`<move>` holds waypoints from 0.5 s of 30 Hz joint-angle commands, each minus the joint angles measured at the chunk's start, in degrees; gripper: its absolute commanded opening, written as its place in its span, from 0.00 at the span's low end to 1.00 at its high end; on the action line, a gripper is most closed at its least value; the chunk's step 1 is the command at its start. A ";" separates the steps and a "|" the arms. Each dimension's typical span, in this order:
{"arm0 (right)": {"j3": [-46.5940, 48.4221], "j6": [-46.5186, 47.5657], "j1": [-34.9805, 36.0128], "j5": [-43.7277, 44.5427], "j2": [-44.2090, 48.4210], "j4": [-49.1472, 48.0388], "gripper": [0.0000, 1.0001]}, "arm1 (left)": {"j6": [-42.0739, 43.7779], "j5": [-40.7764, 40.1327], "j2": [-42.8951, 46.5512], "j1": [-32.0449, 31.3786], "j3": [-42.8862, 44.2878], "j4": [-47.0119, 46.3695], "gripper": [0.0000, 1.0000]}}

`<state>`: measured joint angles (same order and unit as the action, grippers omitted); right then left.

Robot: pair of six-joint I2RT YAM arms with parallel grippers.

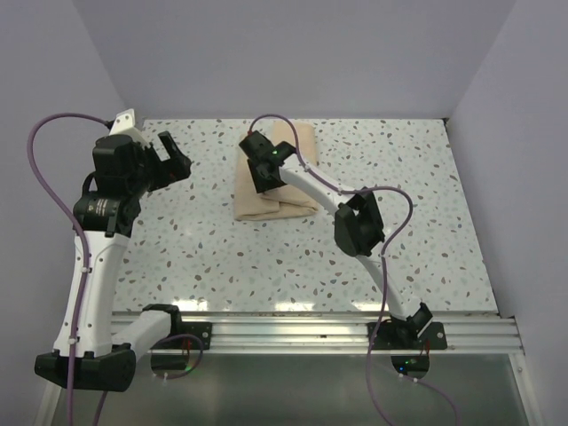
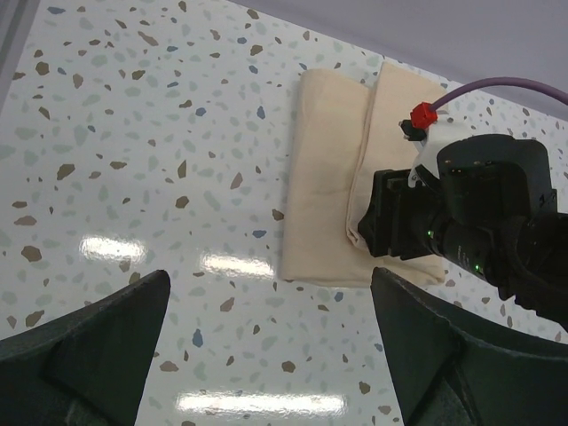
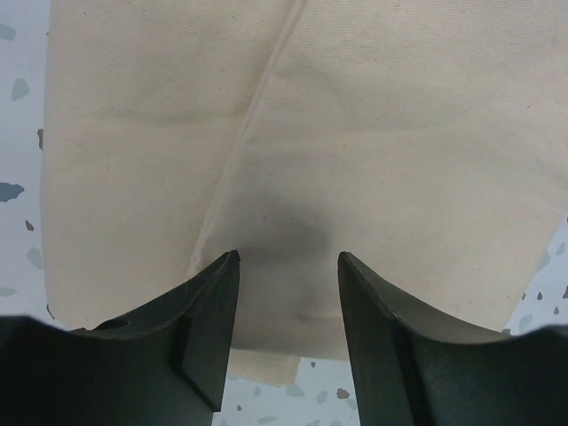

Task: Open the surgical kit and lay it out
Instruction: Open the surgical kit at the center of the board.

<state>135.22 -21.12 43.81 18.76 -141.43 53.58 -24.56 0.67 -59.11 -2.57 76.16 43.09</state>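
Note:
The surgical kit shows as a folded tan cloth wrap [image 1: 286,206] lying flat at the back middle of the speckled table [image 1: 204,248]. What it holds is hidden. My right gripper [image 1: 259,177] is down on the wrap's top, near a fold seam. In the right wrist view its jaws [image 3: 288,257] stand partly apart with the cloth [image 3: 355,133] just under the tips and a dark shadow between them. My left gripper [image 1: 177,160] hovers open above the table to the left, looking at the wrap [image 2: 324,177]. Nothing lies between its fingers [image 2: 271,277].
The right arm's black wrist [image 2: 470,222] covers the wrap's right part in the left wrist view. A purple cable [image 1: 293,142] loops over the wrap. Grey walls close the back and both sides. An aluminium rail [image 1: 302,333] runs along the near edge.

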 commanded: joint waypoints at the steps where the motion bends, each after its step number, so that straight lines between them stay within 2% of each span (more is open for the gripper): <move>1: -0.04 -0.41 0.22 -0.83 1.67 0.56 0.53 | -1.19 -0.49 -0.13 0.46 0.57 0.33 1.00; 5: -2.23 -0.76 0.48 -4.16 5.97 -3.21 0.61 | -1.46 -0.49 0.40 0.46 0.57 -0.55 1.00; 9: -4.17 -1.46 1.10 -7.25 9.85 -6.56 0.77 | -1.37 -1.80 0.58 0.46 -0.13 -0.81 1.00; 15: -0.75 -1.73 1.89 -7.60 7.92 -2.87 0.79 | -1.37 -2.16 1.10 0.46 -0.57 -0.82 1.00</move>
<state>132.07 -22.13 45.01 12.71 -136.51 50.54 -24.99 -0.54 -59.16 -2.57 75.99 42.98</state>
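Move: Low over the near-left part of the surgical kit, the right hand has its flap corner about 3 cm to the left, 2 cm back and 3 cm below. The kit's near-left corner lies some 11 cm left and 8 cm back, the kit's middle about 7 cm ahead and 1 cm right. From the left hand, the flap corner is roughly 12 cm ahead, 18 cm right and 27 cm down. Opening its half-closed fingers to about four-fifths, the right hand eases back a little and sinks slightly, then rises and swings left over the flap's near corner, ending some 3 cm higher, 2.5 cm farther left and 1.5 cm back. The wrist rolls nearly 10 degrees, its left side lifting, and nothing is held as it leaves the cloth below. ##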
